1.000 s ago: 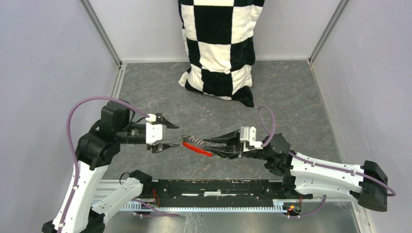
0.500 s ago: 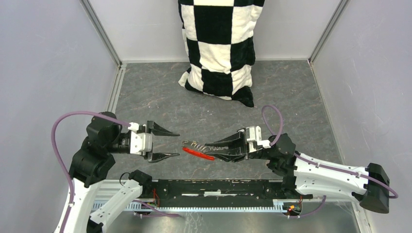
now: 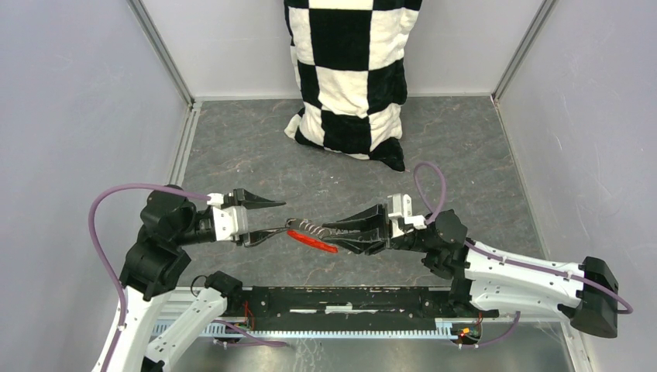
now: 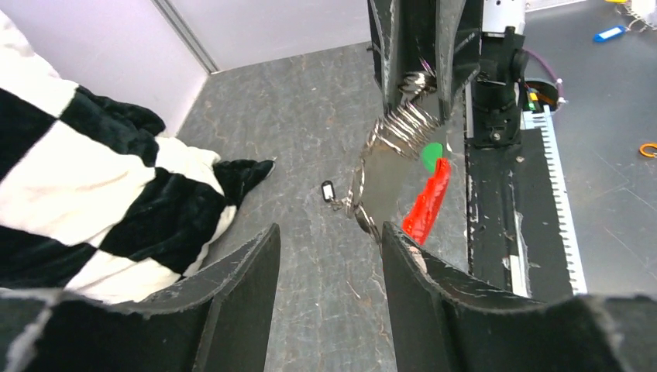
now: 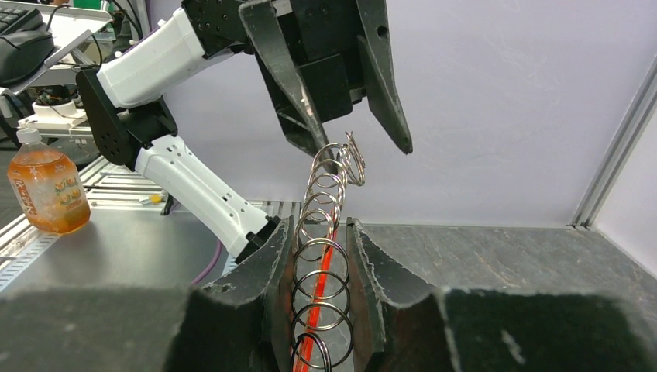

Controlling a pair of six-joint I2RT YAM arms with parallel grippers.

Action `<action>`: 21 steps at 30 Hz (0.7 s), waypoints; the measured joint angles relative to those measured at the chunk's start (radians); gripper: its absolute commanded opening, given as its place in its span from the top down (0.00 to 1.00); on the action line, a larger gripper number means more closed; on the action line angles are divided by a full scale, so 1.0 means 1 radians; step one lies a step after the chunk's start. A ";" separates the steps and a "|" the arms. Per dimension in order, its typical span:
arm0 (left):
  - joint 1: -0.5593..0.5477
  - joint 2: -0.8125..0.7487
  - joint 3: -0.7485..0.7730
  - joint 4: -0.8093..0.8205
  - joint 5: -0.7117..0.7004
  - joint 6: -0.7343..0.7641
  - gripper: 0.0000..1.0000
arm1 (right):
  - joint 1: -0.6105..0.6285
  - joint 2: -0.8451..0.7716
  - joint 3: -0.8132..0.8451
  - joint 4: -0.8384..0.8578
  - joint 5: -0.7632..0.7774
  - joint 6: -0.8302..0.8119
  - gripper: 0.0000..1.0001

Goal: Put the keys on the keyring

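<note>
The keyring point(image 3: 310, 229) is a stretched coil of silvery rings point(image 5: 321, 263) with a long red tag point(image 3: 312, 241). My right gripper point(image 3: 331, 230) is shut on it and holds it above the floor, pointing left. In the left wrist view a green tag point(image 4: 431, 155) shows beside the red tag point(image 4: 426, 203), under the coil point(image 4: 399, 136). A key with a black tag point(image 4: 328, 190) lies on the floor below. My left gripper point(image 3: 280, 215) is open, and its fingers point(image 5: 294, 93) straddle the coil's free end point(image 5: 352, 159). One finger point(image 4: 434, 294) touches that end.
A black-and-white checkered pillow point(image 3: 349, 70) leans against the back wall. The black mounting rail point(image 3: 349, 298) runs along the near edge. White side walls point(image 3: 70, 116) close in the grey floor point(image 3: 465, 155). An orange drink bottle point(image 5: 42, 182) stands outside the cell.
The left gripper pulled back and down, then came forward again to the coil's free end with its jaws slightly narrower. The right gripper kept its grip and shifted only a little.
</note>
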 measured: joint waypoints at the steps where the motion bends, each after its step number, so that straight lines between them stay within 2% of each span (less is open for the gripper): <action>1: 0.000 0.000 -0.002 0.013 -0.006 -0.006 0.47 | 0.000 0.003 0.000 0.000 0.001 0.003 0.99; 9: 0.000 0.000 -0.004 0.045 -0.024 0.012 0.70 | 0.000 0.008 0.000 0.005 0.025 0.008 1.00; 15: 0.000 -0.018 -0.004 -0.006 -0.033 0.089 0.81 | 0.000 0.000 0.000 0.006 0.048 0.014 1.00; 19: 0.000 -0.027 -0.004 -0.010 -0.032 0.116 0.80 | 0.000 0.000 0.000 0.010 0.049 0.023 1.00; 20: 0.000 -0.027 -0.004 -0.010 -0.032 0.117 0.76 | 0.000 0.000 0.000 0.013 0.049 0.026 1.00; 21: 0.000 -0.027 -0.005 -0.009 -0.032 0.117 0.67 | 0.000 0.000 0.000 0.014 0.049 0.029 1.00</action>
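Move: The near end of the ring-strung plate, its end rings at the tip, lies about 2 cm right and 1 cm back of my left hand point, nearly level with it. The middle of the red handle is some 7 cm right, 4 cm back and 3 cm lower. My right fingertips, holding the plate's far part, are roughly 10 cm right, 3 cm back and 3 cm below. From my right hand point, the plate's near end is about 11 cm left, 2 cm ahead and 4 cm up. I draw my left fingers together from over half open to a narrow gap around the near end of the plate and its end rings. The hand shifts within about 1 cm, slightly up and forward, then back down, rolling some 5 to 10 degrees so its far side rises. My right hand keeps its grip on the plate and stays almost still. ##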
